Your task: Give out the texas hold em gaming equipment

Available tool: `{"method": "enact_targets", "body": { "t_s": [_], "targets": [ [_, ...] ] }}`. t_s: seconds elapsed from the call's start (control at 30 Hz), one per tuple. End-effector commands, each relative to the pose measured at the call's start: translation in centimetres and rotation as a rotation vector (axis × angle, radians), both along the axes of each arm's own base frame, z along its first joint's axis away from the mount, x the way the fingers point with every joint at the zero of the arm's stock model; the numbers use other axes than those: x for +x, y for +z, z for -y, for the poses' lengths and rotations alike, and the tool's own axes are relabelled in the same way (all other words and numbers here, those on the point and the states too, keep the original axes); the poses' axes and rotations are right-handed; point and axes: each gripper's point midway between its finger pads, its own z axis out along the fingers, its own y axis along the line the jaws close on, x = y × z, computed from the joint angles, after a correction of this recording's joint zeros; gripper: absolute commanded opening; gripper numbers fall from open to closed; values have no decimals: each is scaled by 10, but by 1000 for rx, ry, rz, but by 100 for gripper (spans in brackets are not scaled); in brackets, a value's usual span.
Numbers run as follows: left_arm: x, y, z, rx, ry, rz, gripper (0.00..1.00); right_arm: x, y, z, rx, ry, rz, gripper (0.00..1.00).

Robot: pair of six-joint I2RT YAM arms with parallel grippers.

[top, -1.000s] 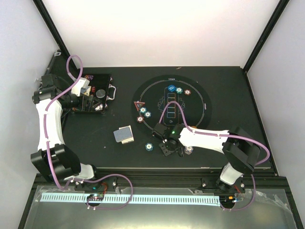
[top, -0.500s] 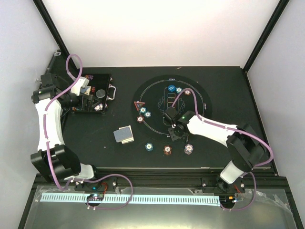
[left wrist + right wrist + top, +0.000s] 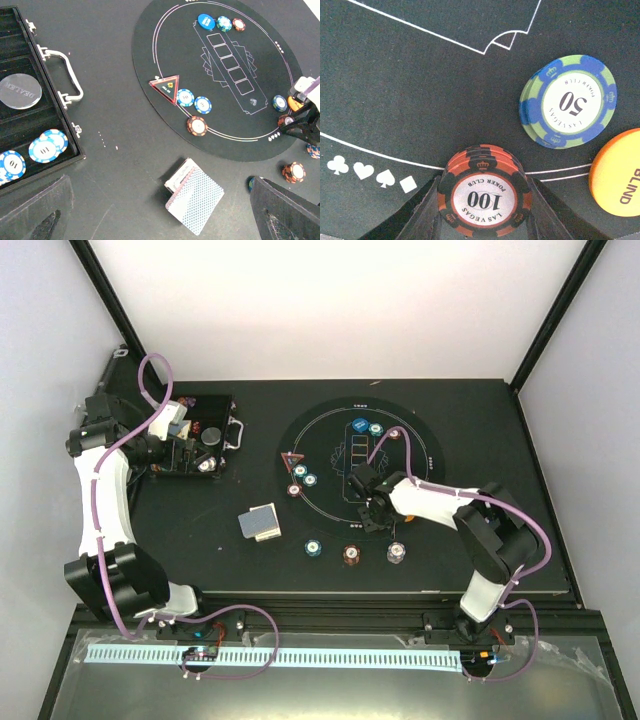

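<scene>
My right gripper stands over the near part of the round mat, shut on a small stack of red-and-black "100" chips that fills the gap between its fingers. Just beyond lie a blue-green "50" chip stack and an orange button. More chips and a blue button sit on the mat. A card deck with patterned backs lies on the table. My left gripper hovers open and empty above the black case.
A red-edged triangle marker lies at the mat's left edge. Three chips sit in a row in front of the mat. The open case holds blue-white chips and a silver dealer disc.
My right gripper has moved from the mat's near edge farther onto the mat, uncovering a red-brown chip on the table in front. The left arm has not moved.
</scene>
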Motion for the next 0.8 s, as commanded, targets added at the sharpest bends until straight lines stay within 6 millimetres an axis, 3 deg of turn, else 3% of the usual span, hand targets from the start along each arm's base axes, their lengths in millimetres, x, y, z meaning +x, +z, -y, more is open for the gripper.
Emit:
{"method": "enact_targets", "body": {
  "t_s": [0.0,0.17,0.23,0.57,0.77],
  "targets": [
    [-2,18,0,15,-7,50,99,10,-10,6,-11,-20,21,27],
    [-1,18,0,17,-8,50,99,7,-6,8,-16,-14,15,58],
    [-1,17,-1,18,-6,50,99,7,3,8,-12,-14,26,64],
    [-1,17,1,7,-10,49,99,-7,68,19,52,-42,80,66],
    [-1,17,2,-2,-15,51,99,-44,64,39,73,-69,24,72]
  ]
}}
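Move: The red 100 chips are already between the right fingers, straight under the hand and right down on the mat's white ring line. From there the blue-green 50 chips lie about 5 cm ahead and 2 cm to the right, the orange big blind button some 3 cm ahead and 7 cm right. The white stack stands roughly 7 cm back and 3 cm right. From the idle left hand the red chips lie around 41 cm right, 8 cm back and 25 cm below. The red 100 chips are let go on the ring line: the right fingers open while the hand stays low, easing only about 1 cm to its right. Then the hand lifts clear of them, some 7.5 cm nearly straight up and gaining speed, ending about 2 cm right and 1 cm back of the start, with a slight wrist tilt. ##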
